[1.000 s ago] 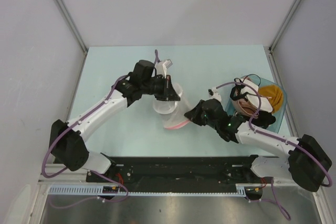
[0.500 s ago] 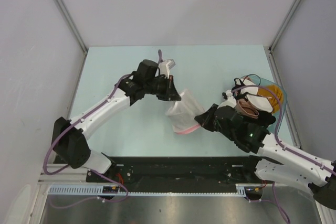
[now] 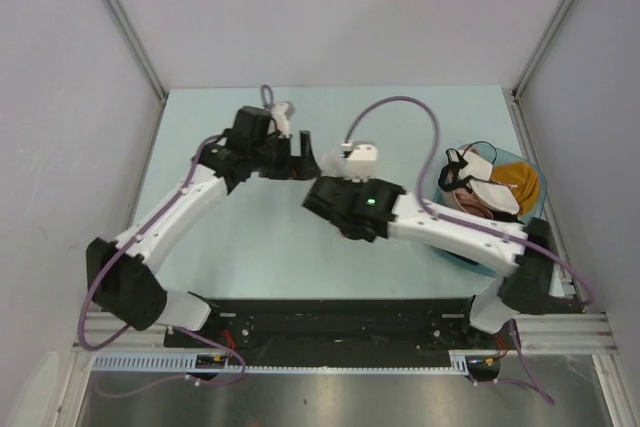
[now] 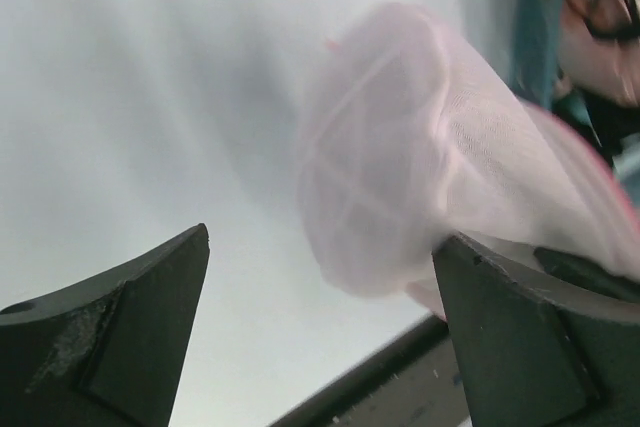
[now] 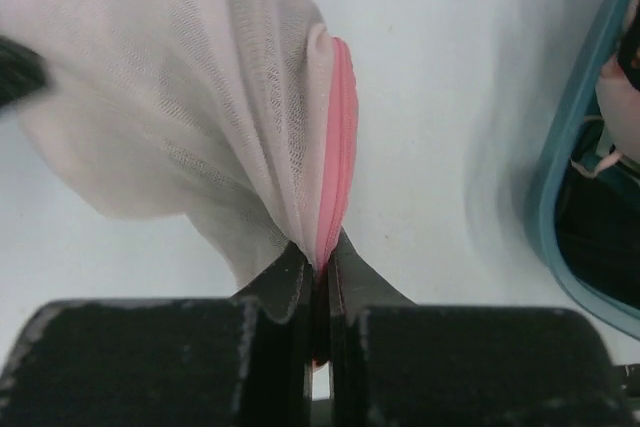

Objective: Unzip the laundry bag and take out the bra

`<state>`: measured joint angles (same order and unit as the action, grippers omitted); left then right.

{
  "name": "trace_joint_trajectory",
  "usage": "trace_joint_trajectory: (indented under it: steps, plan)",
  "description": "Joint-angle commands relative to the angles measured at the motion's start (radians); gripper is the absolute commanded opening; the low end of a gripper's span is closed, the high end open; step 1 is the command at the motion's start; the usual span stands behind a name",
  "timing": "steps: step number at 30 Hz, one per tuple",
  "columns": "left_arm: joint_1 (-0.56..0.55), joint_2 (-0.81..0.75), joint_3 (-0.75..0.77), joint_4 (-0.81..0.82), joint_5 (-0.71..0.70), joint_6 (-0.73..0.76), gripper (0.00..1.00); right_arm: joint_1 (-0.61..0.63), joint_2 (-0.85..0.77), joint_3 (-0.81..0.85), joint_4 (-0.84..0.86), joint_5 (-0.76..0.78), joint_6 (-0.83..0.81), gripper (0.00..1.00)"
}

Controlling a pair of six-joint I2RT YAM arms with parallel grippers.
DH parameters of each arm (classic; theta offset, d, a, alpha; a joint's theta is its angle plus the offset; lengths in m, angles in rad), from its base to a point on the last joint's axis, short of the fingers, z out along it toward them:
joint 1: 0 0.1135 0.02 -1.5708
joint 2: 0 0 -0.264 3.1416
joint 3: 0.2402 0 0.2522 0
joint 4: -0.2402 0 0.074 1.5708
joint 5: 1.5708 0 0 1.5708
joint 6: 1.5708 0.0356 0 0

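The laundry bag, a white see-through mesh pouch with a pink rim, hangs from my right gripper. That gripper is shut on the bag's pink rim. My left gripper stands wide open, and the laundry bag bulges just beyond it, brushing its right finger. From above, my right gripper sits close below my left gripper, and the right arm hides the bag. A pale garment with black straps, seemingly the bra, lies in the teal basin.
The teal basin stands at the table's right edge and also holds an orange cloth. My right arm stretches from the near right across to mid-table. Grey walls enclose the table on three sides.
My left gripper opened, let go of the bag and drew back to the upper left. My right arm rose with the bag's rim pinched in its jaws.
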<state>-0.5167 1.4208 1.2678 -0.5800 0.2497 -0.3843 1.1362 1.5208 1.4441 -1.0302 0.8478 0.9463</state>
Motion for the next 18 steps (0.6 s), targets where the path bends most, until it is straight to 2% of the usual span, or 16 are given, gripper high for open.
trace_joint_trajectory:
  steps: [1,3,5,6,7,8,9,12,13,16,18]
  plan:
    - [0.119,-0.154,-0.033,-0.044,-0.159,-0.013,0.97,0.033,0.232,0.212,-0.265,0.149,0.019,0.0]
    - [0.153,-0.203,-0.051,-0.044,-0.21,-0.019,0.97,0.042,0.345,0.325,-0.327,0.145,0.068,0.0]
    - [0.174,-0.226,-0.071,-0.05,-0.248,-0.027,0.99,0.059,0.387,0.377,-0.335,0.131,0.028,0.01]
    - [0.182,-0.235,-0.079,-0.049,-0.248,-0.03,0.99,0.068,0.383,0.387,-0.258,0.104,-0.019,0.41]
    - [0.19,-0.24,-0.087,-0.049,-0.248,-0.03,0.99,0.077,0.365,0.375,-0.196,0.077,-0.065,0.61]
    - [0.199,-0.238,-0.088,-0.052,-0.248,-0.027,0.99,0.08,0.34,0.354,-0.129,0.042,-0.107,0.72]
    - [0.202,-0.232,-0.087,-0.058,-0.248,-0.028,0.99,0.074,0.3,0.281,0.025,-0.058,-0.188,0.87]
    - [0.205,-0.217,-0.081,-0.072,-0.245,-0.036,0.99,0.022,0.121,0.127,0.299,-0.253,-0.237,0.99]
    - [0.205,-0.217,-0.079,-0.073,-0.241,-0.037,0.99,0.004,0.034,0.043,0.343,-0.295,-0.236,0.99]
    - [0.204,-0.227,-0.081,-0.067,-0.225,-0.039,0.98,-0.064,-0.083,-0.068,0.45,-0.391,-0.219,0.99]
    - [0.166,-0.243,-0.071,-0.084,-0.304,-0.024,0.95,-0.091,-0.193,-0.149,0.464,-0.391,-0.205,0.99]
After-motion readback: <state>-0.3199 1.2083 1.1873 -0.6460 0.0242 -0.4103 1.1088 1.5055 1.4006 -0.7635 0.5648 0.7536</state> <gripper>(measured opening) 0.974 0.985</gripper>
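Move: The right fingers are already shut on one end of the laundry bag, whose middle hangs about 6 cm ahead of them, 4 cm left and 4 cm below. The open table spot for it is some 4 cm ahead, 7 cm left and 14 cm below that hand; the blue basket stands roughly 43 cm to its right, 2 cm ahead and 11 cm below. From the open left gripper, the bag's middle is about 9 cm right, 2 cm back and 5 cm below. Carry the held laundry bag left and down with the right gripper, about 5 cm each way, rolling its left side down, and open wide to let go over the table. Then lift the empty hand back up some 4 cm, rolling its left side up again. Meanwhile draw the open left gripper about 11 cm left, away from the bag, turning some 20 degrees counter-clockwise. ##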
